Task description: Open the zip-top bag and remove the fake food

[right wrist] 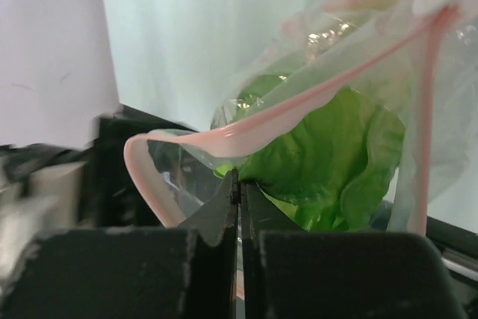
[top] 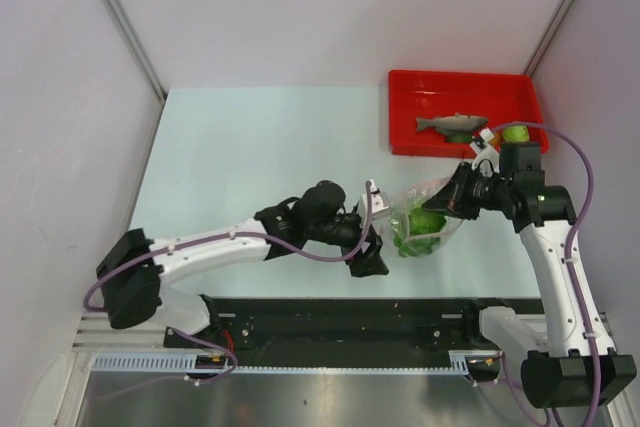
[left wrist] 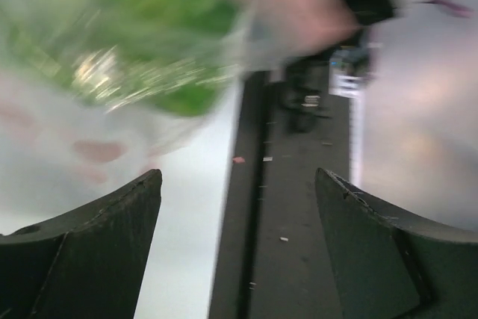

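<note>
The clear zip-top bag (top: 425, 224) hangs just above the table between my two grippers, mouth open, with a leafy green lettuce piece (right wrist: 336, 155) inside. Its pinkish zip strip (right wrist: 246, 136) curls over my right gripper (right wrist: 239, 178), which is shut on the plastic just below the strip. My right gripper (top: 458, 202) holds the bag's right side. My left gripper (top: 379, 228) is open just left of the bag, holding nothing. In the left wrist view its fingers (left wrist: 97, 244) stand wide apart, and the blurred bag (left wrist: 127, 72) fills the upper left. A grey fish (top: 452, 125) lies in the tray.
The red tray (top: 410, 112) sits at the back right, with a light green round fruit (top: 515, 134) at its near right corner beside my right arm. A black strip (top: 340, 319) runs along the table's near edge. White walls close in both sides.
</note>
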`<state>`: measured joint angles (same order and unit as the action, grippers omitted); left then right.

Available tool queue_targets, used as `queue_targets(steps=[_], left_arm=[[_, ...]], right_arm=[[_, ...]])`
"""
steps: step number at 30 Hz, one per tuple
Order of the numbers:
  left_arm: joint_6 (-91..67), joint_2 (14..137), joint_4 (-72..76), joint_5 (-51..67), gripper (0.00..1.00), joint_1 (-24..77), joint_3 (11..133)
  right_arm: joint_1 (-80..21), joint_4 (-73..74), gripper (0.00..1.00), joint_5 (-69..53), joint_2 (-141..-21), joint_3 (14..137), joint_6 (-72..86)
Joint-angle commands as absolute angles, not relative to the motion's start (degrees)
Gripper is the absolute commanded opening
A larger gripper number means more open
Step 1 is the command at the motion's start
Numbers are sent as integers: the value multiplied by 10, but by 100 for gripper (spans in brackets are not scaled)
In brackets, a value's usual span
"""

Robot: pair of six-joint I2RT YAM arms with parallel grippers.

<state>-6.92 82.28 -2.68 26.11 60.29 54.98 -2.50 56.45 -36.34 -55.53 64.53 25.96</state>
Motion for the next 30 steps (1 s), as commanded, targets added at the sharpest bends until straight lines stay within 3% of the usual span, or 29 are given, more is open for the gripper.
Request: queue_targets(steps=[1,4,7,13,23,30], left_arm=[[-35,761,-46,425,87,599,555],[-49,737,-54,407,86,588,557],[-90,723,-71,264,86,576,595],[-201,827,-136,120,85,545,760],[-198,1006,-200,204,86,541,943],[-180,1045,-181,202,88,577,957]], right_arm=[[-34,519,0,-354,-568,625,199],[-48,522,0,-339,-576,619,180],[-61,520,0,-352,-576,603,173],[-71,547,0,-358,-559,572,179],[-73,563,1,-345,-534,512,202],[-73,563,2,-346,-510,488,221]])
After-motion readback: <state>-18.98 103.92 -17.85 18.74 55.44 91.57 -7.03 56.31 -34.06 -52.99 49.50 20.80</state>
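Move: The bag hangs from the right gripper's shut fingers, and its lettuce is some 11 cm below the right hand point, about 1 cm back and 2 cm to its left. From the left hand, open and holding nothing, the far edge of the bag's mouth lies about 11 cm ahead, 10 cm to the right and 5 cm up; the lettuce is roughly 7 cm ahead, 11 cm right and 3 cm lower. The bag is lowered by the right hand, fingers still shut at its mouth, down about 8 cm and then also back some 4 cm. Meanwhile the open left hand backs off and rises clear, swings forward and up, then to the right and down towards the bag's far mouth edge, ending about 11 cm farther forward, its wrist turned some 15–20 degrees counter-clockwise. ##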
